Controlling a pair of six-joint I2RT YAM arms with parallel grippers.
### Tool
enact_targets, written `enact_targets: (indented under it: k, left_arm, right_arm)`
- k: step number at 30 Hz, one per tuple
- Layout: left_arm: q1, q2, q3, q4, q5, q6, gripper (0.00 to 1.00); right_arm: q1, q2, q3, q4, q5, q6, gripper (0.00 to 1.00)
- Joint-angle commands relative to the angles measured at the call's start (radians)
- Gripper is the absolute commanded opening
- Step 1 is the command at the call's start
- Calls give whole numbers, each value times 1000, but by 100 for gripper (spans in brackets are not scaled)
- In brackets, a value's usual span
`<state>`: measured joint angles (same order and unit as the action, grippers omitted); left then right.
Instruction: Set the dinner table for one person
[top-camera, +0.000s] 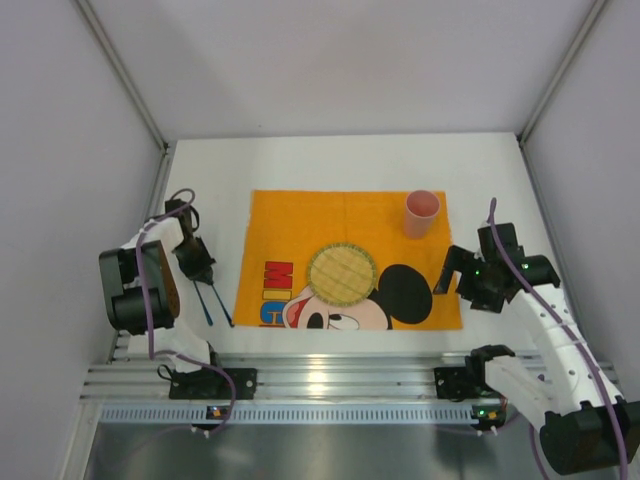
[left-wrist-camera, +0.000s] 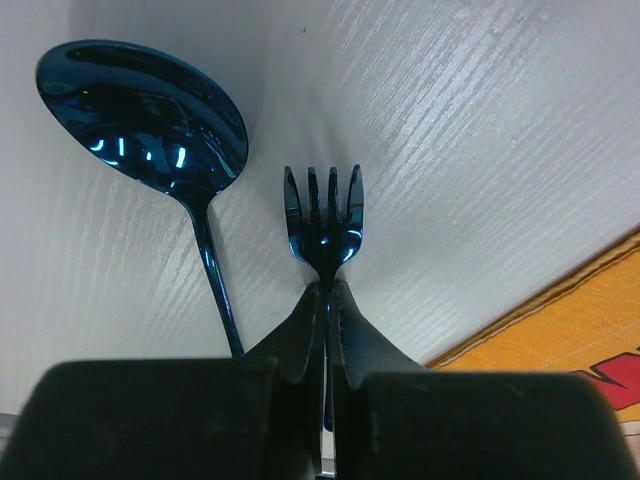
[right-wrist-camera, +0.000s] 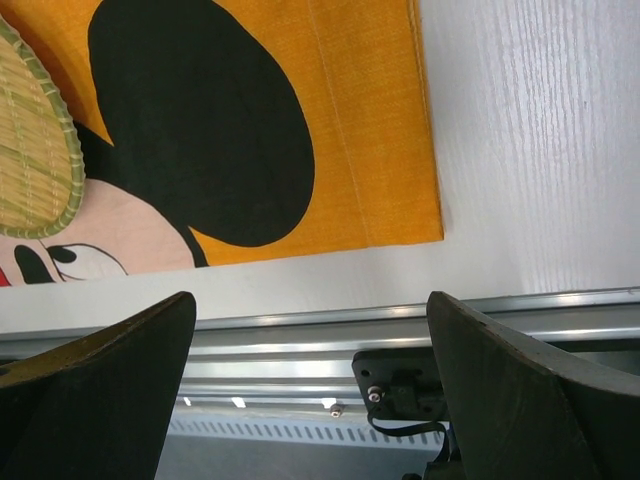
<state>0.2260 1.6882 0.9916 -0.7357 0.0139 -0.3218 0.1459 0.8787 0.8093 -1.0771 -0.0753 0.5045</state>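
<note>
A dark blue fork (left-wrist-camera: 324, 215) lies on the white dinner table (top-camera: 350, 160), and my left gripper (left-wrist-camera: 327, 285) is shut on its neck just behind the tines. A matching blue spoon (left-wrist-camera: 145, 115) lies on the table to the fork's left, free of the fingers. From above, the left gripper (top-camera: 197, 265) points down at the tabletop left of the orange Mickey Mouse mat (top-camera: 300, 220). My right gripper (top-camera: 460, 275) hovers open over the mat's near right corner, and the right gripper (right-wrist-camera: 310, 300) has nothing between its fingers.
A round woven dish (top-camera: 342, 270) sits in the middle of the mat and a pink cup (top-camera: 421, 212) stands at its far right. A ribbed aluminium rail (top-camera: 330, 385) runs along the table's near edge. Grey walls close in the left, right and back.
</note>
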Motion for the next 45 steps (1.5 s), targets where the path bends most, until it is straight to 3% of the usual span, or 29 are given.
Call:
enact_targets:
  k: [1,8,14,17,23,30,31,32,33,36,39,43,45]
  left_arm:
    - [4,32,-4,125,-58,38,0]
    - [-88,-116,164,75,-176,53,0]
    - [-264,-134,288,104,-42,105,0]
    - [-359,-70,323,121,48,102,0]
    - [-497,52,337,206,31,29,0]
    - [-544,182,398,205,-5,-13,0]
    - [-545,185,397,200,-5,-20,4]
    - [-545,185,398,193,-40,-25,26]
    - [-545,179,397,185,-54,-26,37]
    - [-533,114,363,170,-124,-20,58]
    - [-427,12,251,164,-115,-13,63]
    - [-143,-146,40,156,-109,3,68]
    - [-67,-220,-16,151,-126,30,69]
  right_arm:
    - [-9,-4,14,29,20,19,100]
    - [-9,-3,7,42,8,32,100]
    - [-9,-10,30,34,9,34,100]
    - [-9,-18,36,20,19,34,100]
    - [-9,-47,45,-15,35,26,100]
    - [-8,-64,62,-44,48,19,100]
    - [-9,-63,64,-49,49,14,100]
    - [-9,-64,67,-49,51,12,100]
    - [-9,-63,67,-50,51,12,100]
    - [-8,-58,76,-50,48,6,100]
    - [-9,-46,90,-52,36,-7,100]
    - [-8,-24,113,-60,31,-43,100]
    - [-6,-15,114,-58,25,-47,100]
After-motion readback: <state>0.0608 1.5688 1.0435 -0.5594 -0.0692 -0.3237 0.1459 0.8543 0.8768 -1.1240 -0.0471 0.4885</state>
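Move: My left hand already has the fork shut between its fingers at the neck. The fork's place, the strip of placemat left of the plate, lies about 19 cm to my right and 9 cm ahead, at my height. The plate is some 35 cm right, about 1 cm ahead; the mat's red and blue lettering is 17 cm right, 5 cm back. The spoon's middle is 4 cm left and 4 cm back. From my right hand the place is roughly 43 cm left, 15 cm ahead and 11 cm below. I lift the fork some 12 cm off the table with my left hand while reaching forward, arc right over the mat's left edge, turning it about 30 degrees clockwise, and lower it beside the plate. There I open my fingers to about two-thirds, let go, and swing back left some 16 cm off the mat, turning most of the way back. ##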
